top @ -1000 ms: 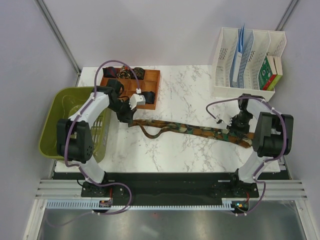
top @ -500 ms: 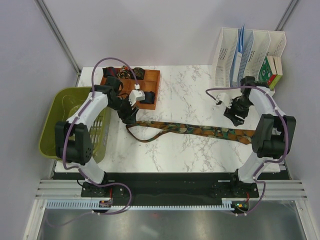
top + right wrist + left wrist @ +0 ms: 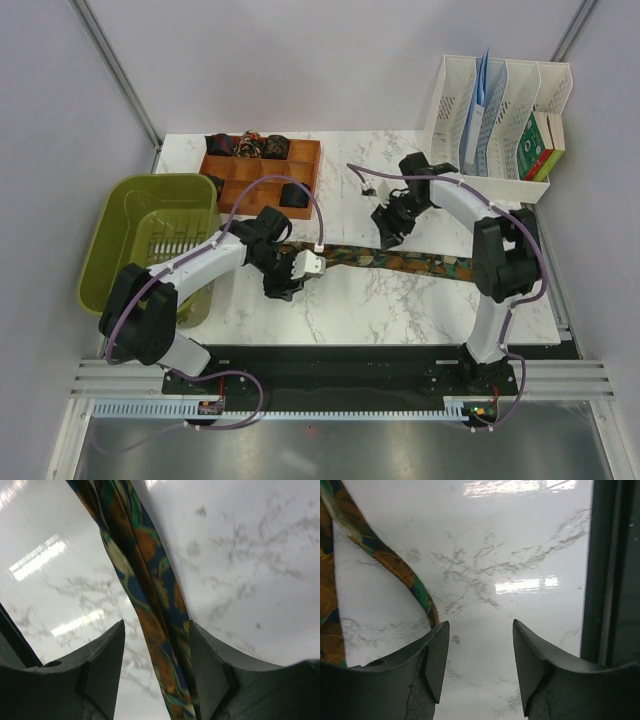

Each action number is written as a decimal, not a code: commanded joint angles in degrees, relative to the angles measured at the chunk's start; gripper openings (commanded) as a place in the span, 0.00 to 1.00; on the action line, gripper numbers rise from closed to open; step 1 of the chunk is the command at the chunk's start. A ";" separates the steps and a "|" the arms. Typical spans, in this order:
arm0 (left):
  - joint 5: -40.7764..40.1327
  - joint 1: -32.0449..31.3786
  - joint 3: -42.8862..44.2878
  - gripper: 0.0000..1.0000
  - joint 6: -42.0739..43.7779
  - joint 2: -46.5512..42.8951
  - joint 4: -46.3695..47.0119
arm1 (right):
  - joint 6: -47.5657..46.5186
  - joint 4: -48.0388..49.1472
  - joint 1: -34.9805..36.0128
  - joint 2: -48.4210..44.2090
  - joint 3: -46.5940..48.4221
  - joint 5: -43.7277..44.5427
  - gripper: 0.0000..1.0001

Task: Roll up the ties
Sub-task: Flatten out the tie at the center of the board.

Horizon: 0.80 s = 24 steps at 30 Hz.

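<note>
One patterned tie [image 3: 420, 264], orange, green and blue, lies stretched flat across the marble table [image 3: 350, 310]. My right gripper [image 3: 385, 238] hovers over its middle. In the right wrist view the tie [image 3: 145, 590] runs between the open fingers [image 3: 156, 645], close to the right finger, not pinched. My left gripper [image 3: 283, 292] is just in front of the tie's narrow left end. It is open [image 3: 480, 650] with bare marble between the fingers, and the tie [image 3: 385, 560] curves past on the left. Rolled ties [image 3: 250, 147] sit in a wooden tray [image 3: 305, 165].
A green basket [image 3: 125, 215] stands at the table's left edge. A white file organizer [image 3: 500, 115] with papers and a box is at the back right. The table's dark front edge [image 3: 610, 580] shows in the left wrist view.
Both grippers opened and let go of the tie's ends. The left arm swung from beside the tray toward the front. The right arm moved left to the tie's middle. The tie's narrow end still curves toward the front.
</note>
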 commanded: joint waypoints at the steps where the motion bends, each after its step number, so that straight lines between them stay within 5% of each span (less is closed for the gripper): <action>1: -5.99 -0.37 -0.73 0.59 -0.10 1.03 11.88 | 15.30 10.85 3.77 5.10 4.23 -11.05 0.59; 14: -10.12 -0.55 -1.70 0.54 3.15 7.35 16.64 | 28.24 26.59 10.54 14.68 6.43 -12.12 0.53; 17: -10.13 -0.64 -0.56 0.36 2.37 8.76 16.46 | 26.49 26.51 12.29 15.56 6.34 -12.39 0.46; 18: -9.25 -0.64 -0.21 0.27 1.93 8.68 16.03 | 26.05 26.42 12.74 15.65 5.91 -12.30 0.36; 21: -5.66 -0.73 2.07 0.17 0.78 7.45 12.34 | 23.24 25.98 14.23 15.22 3.80 -12.12 0.14; 24: -1.79 -0.73 3.84 0.12 -1.67 3.94 9.08 | 19.72 23.01 15.11 13.73 1.17 -13.79 0.02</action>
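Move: The tie's loose near strand lies about 5 cm ahead of the left gripper, straight in line and 5 cm lower; its main band runs some 14 cm ahead. The right gripper's pinching spot, the band's left part, lies roughly 14 cm to its left, 2 cm ahead and 5 cm below. The black roll sits about 15 cm ahead and 28 cm left of the right gripper, and 29 cm straight ahead of the left. Sweep the right gripper some 15 cm left above the tie while sinking 5 cm, rolling it about 15 degrees so its fingers slant more to the left, and pinch the band's far edge. Meanwhile, bring the open left gripper about 5 cm forward, then down nearly as far onto the loose near strand; shut its fingers there and begin to rise slightly. ##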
